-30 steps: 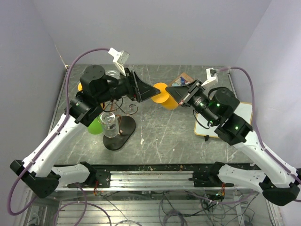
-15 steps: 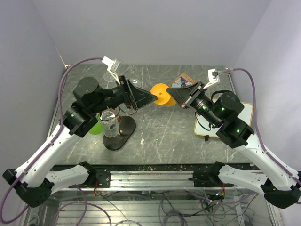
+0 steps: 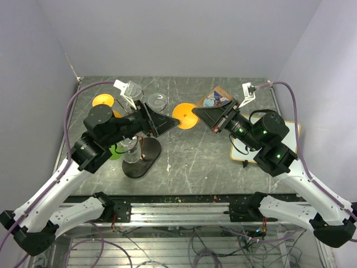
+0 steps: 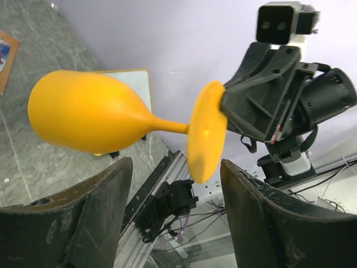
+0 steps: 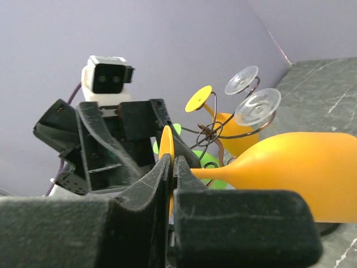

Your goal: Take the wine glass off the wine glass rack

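The orange wine glass (image 3: 183, 115) hangs in the air to the right of the wine glass rack (image 3: 143, 158), clear of its copper wire arms (image 5: 209, 131). My right gripper (image 5: 174, 159) is shut on the glass's flat foot (image 4: 206, 131), with the bowl (image 5: 295, 173) hanging down. In the top view that right gripper (image 3: 194, 112) faces my left gripper (image 3: 176, 123) tip to tip. My left gripper (image 4: 175, 164) is open. Its dark fingers (image 4: 100, 212) stand just beside the stem and touch nothing.
Still on the rack hang another orange glass (image 5: 234, 125), a green one (image 3: 114, 149) and clear ones (image 3: 129, 148). A white board (image 3: 290, 133) lies at the right edge of the grey table and a small picture card (image 3: 215, 97) behind it. Walls close in on three sides.
My right gripper has carried the orange glass a little to the left. The left gripper has drawn back left and lower, staying open.
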Action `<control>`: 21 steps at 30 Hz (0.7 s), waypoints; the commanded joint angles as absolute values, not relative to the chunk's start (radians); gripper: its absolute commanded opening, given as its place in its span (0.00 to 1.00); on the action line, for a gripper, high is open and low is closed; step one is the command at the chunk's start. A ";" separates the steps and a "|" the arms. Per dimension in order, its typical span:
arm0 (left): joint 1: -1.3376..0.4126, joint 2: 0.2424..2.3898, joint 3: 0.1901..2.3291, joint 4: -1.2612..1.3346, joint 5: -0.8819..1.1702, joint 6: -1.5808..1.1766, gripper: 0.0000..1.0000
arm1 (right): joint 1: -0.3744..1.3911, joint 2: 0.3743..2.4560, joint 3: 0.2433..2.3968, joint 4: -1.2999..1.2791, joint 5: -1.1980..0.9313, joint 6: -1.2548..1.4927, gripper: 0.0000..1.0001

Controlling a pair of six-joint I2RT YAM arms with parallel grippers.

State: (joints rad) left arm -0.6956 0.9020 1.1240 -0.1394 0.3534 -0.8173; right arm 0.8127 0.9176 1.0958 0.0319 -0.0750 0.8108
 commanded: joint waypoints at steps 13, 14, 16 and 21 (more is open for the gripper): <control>-0.701 0.949 1.040 0.151 0.493 -1.006 0.13 | 0.814 0.911 1.067 0.088 -0.095 0.783 0.00; -0.701 0.946 1.037 0.155 0.492 -1.013 0.08 | 0.814 0.910 1.065 0.081 -0.088 0.782 0.03; -0.701 0.936 1.030 0.168 0.491 -1.026 0.07 | 0.814 0.906 1.071 0.044 -0.061 0.756 0.12; -0.700 0.914 1.020 0.196 0.491 -1.043 0.07 | 0.814 0.854 1.060 -0.066 0.053 0.687 0.43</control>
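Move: The orange wine glass hangs bowl-down from the right fingers, which already pinch the right edge of its foot. From the left hand the foot's middle is about 4 cm right and 2 cm ahead, at finger height. The rack's top hub is roughly 12 cm left, 2 cm ahead and 7 cm lower; a clear glass foot is some 4 cm left and 6 cm ahead. From the right hand the foot's middle is 3 cm left and 1 cm back. The left fingers close on the near left edge of the wine glass's foot and pinch it, as that hand edges about 2 cm right towards it with a small clockwise turn and roll, under 10 degrees each. The right hand stays shut and almost still until that grip is made, then opens about a third, ending its pinch, and sinks about 1 cm. ##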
